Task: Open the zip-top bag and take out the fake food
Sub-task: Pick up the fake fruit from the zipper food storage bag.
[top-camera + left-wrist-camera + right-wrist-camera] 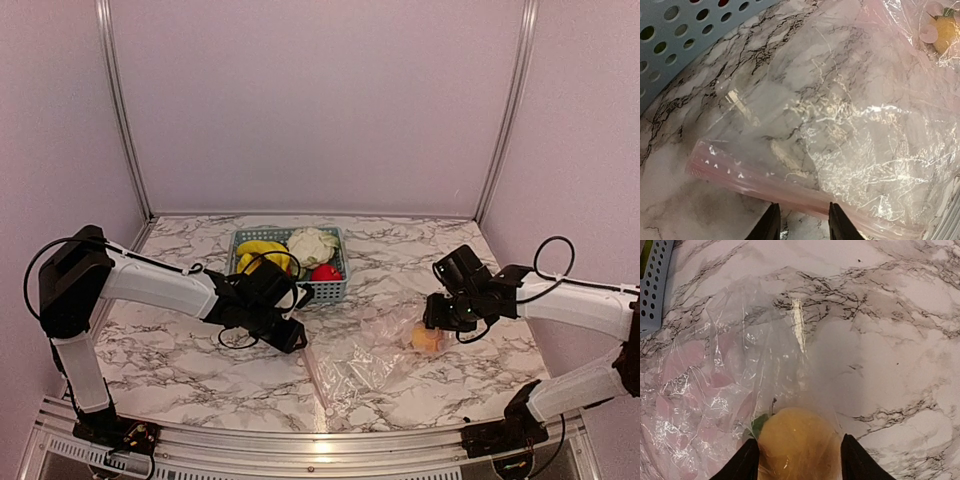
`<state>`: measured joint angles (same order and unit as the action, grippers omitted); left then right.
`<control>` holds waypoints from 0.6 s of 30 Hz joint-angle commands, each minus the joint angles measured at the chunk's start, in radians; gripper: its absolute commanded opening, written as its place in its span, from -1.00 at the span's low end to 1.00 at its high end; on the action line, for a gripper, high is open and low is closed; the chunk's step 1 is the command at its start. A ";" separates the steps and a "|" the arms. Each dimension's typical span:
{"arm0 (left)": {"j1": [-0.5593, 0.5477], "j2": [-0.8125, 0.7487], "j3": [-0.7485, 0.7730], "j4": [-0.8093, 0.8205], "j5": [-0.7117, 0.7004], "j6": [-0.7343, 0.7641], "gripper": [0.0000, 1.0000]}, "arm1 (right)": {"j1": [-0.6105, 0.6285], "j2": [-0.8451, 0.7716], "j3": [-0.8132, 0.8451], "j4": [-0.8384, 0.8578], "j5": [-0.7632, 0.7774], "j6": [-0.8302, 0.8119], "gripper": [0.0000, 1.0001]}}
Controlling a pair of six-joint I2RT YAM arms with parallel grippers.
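Note:
The clear zip-top bag point(360, 365) lies crumpled on the marble between the arms. Its pink zipper strip point(765, 182) runs just past the tips of my left gripper point(802, 222), which stands open over bare marble with nothing between its fingers. Inside the bag's right end sits an orange fruit point(795, 445) with a green leaf. My right gripper point(799, 460) is open and straddles this fruit through the plastic, the left finger against it and a small gap at the right finger. More fake food lies in the basket: yellow bananas point(262, 252), a white cauliflower point(312, 245), a red apple point(325, 272).
The light blue slotted basket point(330, 290) stands behind the bag at the table's middle, close to my left gripper point(293, 338). Walls close the table on the far, left and right sides. Marble shows to the right of the orange fruit point(426, 340).

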<state>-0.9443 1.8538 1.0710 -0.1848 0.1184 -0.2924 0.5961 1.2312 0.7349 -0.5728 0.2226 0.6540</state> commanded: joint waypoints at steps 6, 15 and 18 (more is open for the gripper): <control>0.004 0.021 0.039 -0.024 -0.003 0.026 -0.31 | 0.001 0.081 0.010 0.088 -0.058 -0.031 -0.32; 0.008 0.044 0.057 -0.041 -0.023 0.037 -0.34 | 0.064 0.046 0.115 0.006 -0.009 0.005 -0.95; 0.008 0.052 0.067 -0.055 -0.051 0.038 -0.37 | 0.087 0.037 0.150 -0.016 0.002 0.019 -1.00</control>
<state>-0.9413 1.8820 1.1046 -0.2020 0.1085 -0.2676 0.6514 1.2949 0.8104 -0.5457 0.1974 0.6479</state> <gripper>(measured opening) 0.321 0.008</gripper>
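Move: The peach, still inside the clear bag, lies almost directly beneath the right hand, about 4 cm below and perhaps 1 cm to its left. From that hand, the middle of the bag's pink zip strip is some 24 cm left, 8 cm back and 7 cm lower, while the blue basket stands about 30 cm left and 19 cm ahead, 5 cm lower. From the left hand, the peach is about 27 cm right and 2 cm ahead, at roughly the same height. The right fingers shut completely over the peach and pinch a fold of the bag film at its top. That hand slides about 3 cm left and 1 cm forward, first dipping about 1 cm, then lifting some 2 cm as the fingers finish closing, with only a slight turn counter-clockwise. ##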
